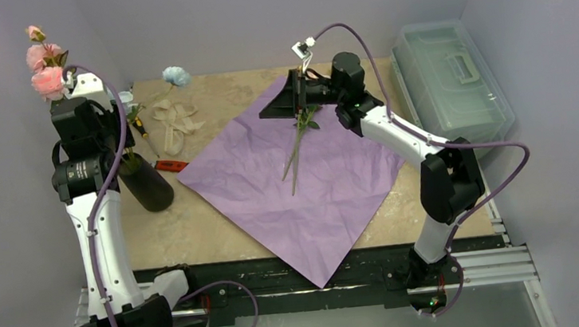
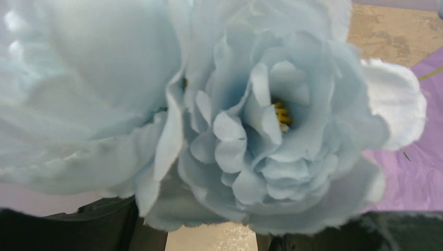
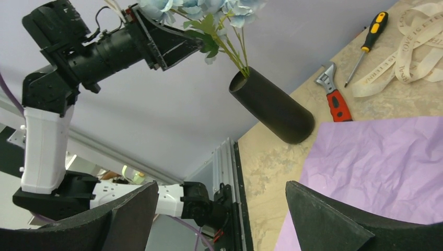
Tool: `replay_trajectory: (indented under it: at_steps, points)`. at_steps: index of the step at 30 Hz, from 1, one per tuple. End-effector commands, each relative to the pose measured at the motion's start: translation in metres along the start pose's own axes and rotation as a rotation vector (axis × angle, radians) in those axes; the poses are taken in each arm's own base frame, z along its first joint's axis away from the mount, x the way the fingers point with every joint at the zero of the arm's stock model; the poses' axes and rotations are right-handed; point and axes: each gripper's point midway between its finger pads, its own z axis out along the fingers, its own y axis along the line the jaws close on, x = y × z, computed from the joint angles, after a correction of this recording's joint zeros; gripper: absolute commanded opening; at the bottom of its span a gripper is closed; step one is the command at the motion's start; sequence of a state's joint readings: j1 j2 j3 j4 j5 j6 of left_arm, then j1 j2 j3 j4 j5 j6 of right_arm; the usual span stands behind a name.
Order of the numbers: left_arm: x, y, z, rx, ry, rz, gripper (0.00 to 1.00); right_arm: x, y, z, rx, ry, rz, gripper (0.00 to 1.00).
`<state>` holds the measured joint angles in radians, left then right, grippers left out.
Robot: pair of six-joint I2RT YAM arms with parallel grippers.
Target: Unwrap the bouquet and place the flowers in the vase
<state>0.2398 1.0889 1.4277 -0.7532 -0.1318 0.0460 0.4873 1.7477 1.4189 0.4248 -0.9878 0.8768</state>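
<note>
The bouquet's lilac paper (image 1: 304,186) lies spread flat on the table, with two thin green flower stems (image 1: 296,153) across its middle. My right gripper (image 1: 290,99) hovers over their upper end and is open, with nothing between its fingers (image 3: 324,219). The dark vase (image 1: 146,184) (image 3: 271,104) stands at the left. It holds pink flowers (image 1: 45,65) and pale-blue flowers (image 3: 209,6). My left gripper (image 1: 108,97) is up among these blooms. In the left wrist view blue petals (image 2: 261,130) fill the frame. Its jaws (image 2: 209,238) stand apart with bare table showing between them.
A cream ribbon (image 1: 175,120), a yellow-handled screwdriver (image 1: 139,127) and a red-handled wrench (image 1: 170,165) lie between the vase and the paper. A clear lidded box (image 1: 450,76) stands at the back right. The paper's near corner hangs over the table's front edge.
</note>
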Motion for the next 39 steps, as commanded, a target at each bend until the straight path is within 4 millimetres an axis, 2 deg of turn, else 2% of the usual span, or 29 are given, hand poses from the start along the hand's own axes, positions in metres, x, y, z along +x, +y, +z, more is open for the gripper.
replay_trajectory:
  at_steps: [1,4,8,11,16,21,24,27,33,37,39]
  points:
    - [0.002,-0.009,-0.018,0.073,0.031,0.023,0.53,-0.002,0.006,-0.006,0.004,-0.005,-0.047,0.96]
    - [0.002,-0.016,-0.027,0.125,0.032,0.043,0.59,-0.001,0.003,-0.007,0.016,-0.004,-0.045,0.96]
    - [-0.01,-0.038,-0.049,0.282,-0.023,0.105,0.74,0.001,-0.002,-0.007,0.034,-0.002,-0.04,0.95]
    - [-0.02,-0.046,-0.067,0.351,-0.062,0.152,0.79,0.002,-0.004,-0.007,0.042,0.001,-0.036,0.96]
    - [-0.037,-0.062,-0.088,0.47,-0.131,0.209,0.82,0.005,-0.011,-0.007,0.065,0.007,-0.034,0.96]
    - [-0.041,-0.086,-0.089,0.629,-0.132,0.229,0.82,0.006,-0.024,-0.009,0.133,0.007,-0.044,0.94]
    - [-0.041,-0.104,-0.084,0.745,-0.116,0.216,0.82,0.005,-0.041,-0.013,0.229,0.012,-0.064,0.92]
    - [-0.042,-0.121,-0.073,0.846,-0.093,0.172,0.81,0.002,-0.07,-0.024,0.385,0.008,-0.081,0.89]
    - [-0.048,-0.145,-0.051,0.908,-0.128,0.174,0.81,-0.015,-0.131,-0.071,0.666,-0.084,0.0,0.78]
    - [-0.045,-0.176,-0.043,0.938,-0.141,0.249,0.81,-0.033,-0.165,-0.094,0.848,-0.154,-0.008,0.72]
    - [-0.046,-0.187,-0.04,0.951,-0.156,0.272,0.81,-0.043,-0.186,-0.105,0.972,-0.201,0.027,0.65]
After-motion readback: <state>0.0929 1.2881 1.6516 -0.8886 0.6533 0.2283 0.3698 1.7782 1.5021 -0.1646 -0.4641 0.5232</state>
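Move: The remaining flowers lie on the lilac paper about 11 cm ahead of the right gripper, 7 cm to its right and 32 cm below; the paper's middle is some 6 cm back and 6 cm right of that gripper. From the left gripper those flowers lie about 14 cm ahead and 45 cm right, 33 cm below. The vase stands roughly 5 cm back and 2 cm right of it, its middle 24 cm below; the ribbon lies about 21 cm ahead, 5 cm right. Open the left gripper the rest of the way and draw it back and up off the vased flowers, then swing it forward and down again, ending about 17 cm to the right and turned some 50 degrees clockwise. Sink the right gripper slowly, then sweep it forward, down and right towards the remaining flowers, about 10 cm each way, turning clockwise and partly closing its empty fingers. ##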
